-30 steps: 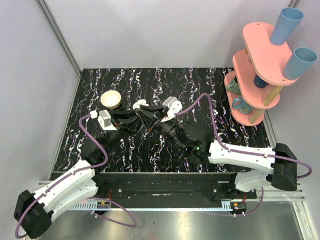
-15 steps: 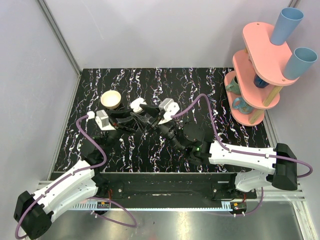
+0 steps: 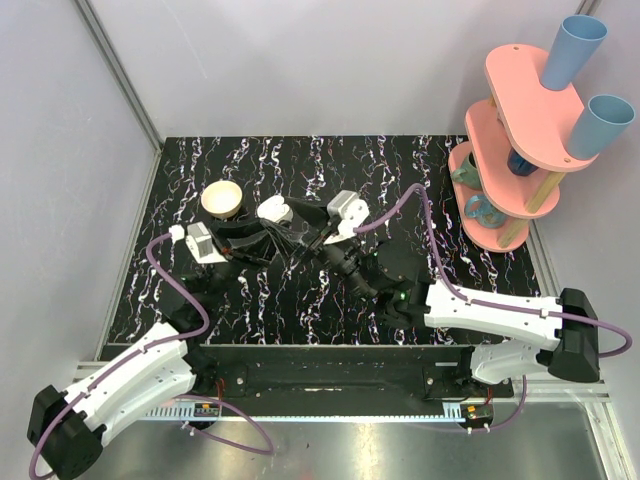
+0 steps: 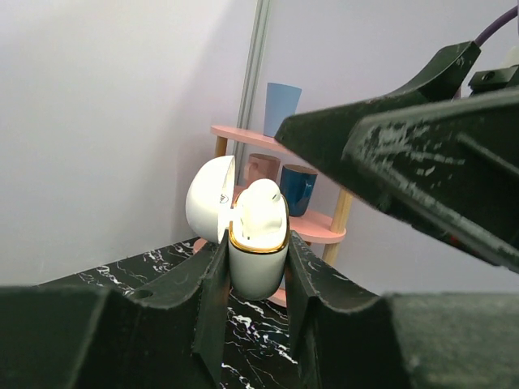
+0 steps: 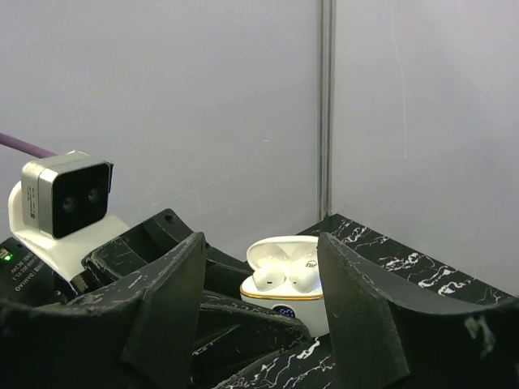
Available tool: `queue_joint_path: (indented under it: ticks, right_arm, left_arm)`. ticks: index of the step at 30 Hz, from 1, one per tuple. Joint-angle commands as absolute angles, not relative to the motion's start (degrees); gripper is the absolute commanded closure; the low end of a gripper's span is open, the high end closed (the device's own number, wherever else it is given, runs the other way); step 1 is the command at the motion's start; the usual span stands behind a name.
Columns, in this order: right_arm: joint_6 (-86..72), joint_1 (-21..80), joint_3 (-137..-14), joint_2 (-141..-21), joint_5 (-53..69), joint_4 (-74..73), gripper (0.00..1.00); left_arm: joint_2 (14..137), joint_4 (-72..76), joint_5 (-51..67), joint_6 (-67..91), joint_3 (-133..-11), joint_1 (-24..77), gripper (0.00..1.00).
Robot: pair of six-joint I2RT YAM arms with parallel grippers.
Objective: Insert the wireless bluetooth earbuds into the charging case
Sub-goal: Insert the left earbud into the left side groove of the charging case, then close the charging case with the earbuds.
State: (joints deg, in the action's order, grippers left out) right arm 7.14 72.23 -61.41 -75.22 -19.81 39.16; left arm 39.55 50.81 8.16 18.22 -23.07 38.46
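Observation:
The charging case [image 4: 258, 263] is off-white with a gold rim, held upright with my left gripper [image 4: 255, 267] shut on its lower half. Its lid [image 4: 208, 199] stands open. Both wireless bluetooth earbuds [image 5: 268, 278] [image 5: 305, 277] sit side by side in the case [image 5: 285, 301]. My right gripper [image 5: 259, 247] is open, its fingers apart on either side of the case's line of sight and touching nothing. From above, the case [image 3: 274, 211] shows at the tip of the left gripper [image 3: 268, 216], with the right gripper [image 3: 305, 224] just to its right.
A tan round bowl [image 3: 222, 198] sits on the black marbled table [image 3: 400, 170] just left of the case. A pink tiered stand [image 3: 520, 130] with blue cups [image 3: 575, 50] stands at the back right. Grey walls close in the table.
My right gripper has gone from shut to open and drawn back slightly to the right of the case. The left gripper still holds the case, shifted a little to the left.

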Motion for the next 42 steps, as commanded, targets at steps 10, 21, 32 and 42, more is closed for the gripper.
queue_joint_path:
  ticks: [10, 21, 32, 42]
  right_arm:
    - [8.0, 72.1, -62.9, -69.7, -23.4, 40.0, 0.32]
    - [4.2, 70.8, -71.9, -70.6, -38.6, 18.5, 0.1]
    - [-19.9, 53.2, -79.7, -70.6, -8.5, -7.7, 0.02]
    - [-26.0, 47.4, -83.9, -76.2, 5.4, -14.8, 0.0]
  left_arm:
    - [37.4, 52.8, 7.9, 16.8, -21.3, 38.7, 1.0]
    - [36.2, 47.5, 11.1, 12.9, -21.4, 38.7, 1.0]
    - [34.2, 40.3, 16.5, 7.4, -23.0, 38.7, 1.0]
    - [32.4, 36.7, 17.6, 6.4, -22.7, 38.8, 1.0]
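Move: My left hand holds the open charging case, its middle only about 1 cm ahead, 1 cm right and 1 cm above the hand point, with both earbuds already in it. From my free right hand, the case lies roughly 3 cm ahead, 3 cm to the left and 3 cm lower. The cream bowl on the table is about 20 cm ahead and 17 cm left of my left hand, some 30 cm below it. I take my open right hand clear of the charging case: first up and to the right about 3 cm each, then sweeping forward some 9 cm and farther right while sinking, with a small turn back left at the end. Its fingers spread fully and tip down about 35 degrees. My left hand keeps its grip and lowers the case about 5 cm, rolling its left side up some 15 degrees. ##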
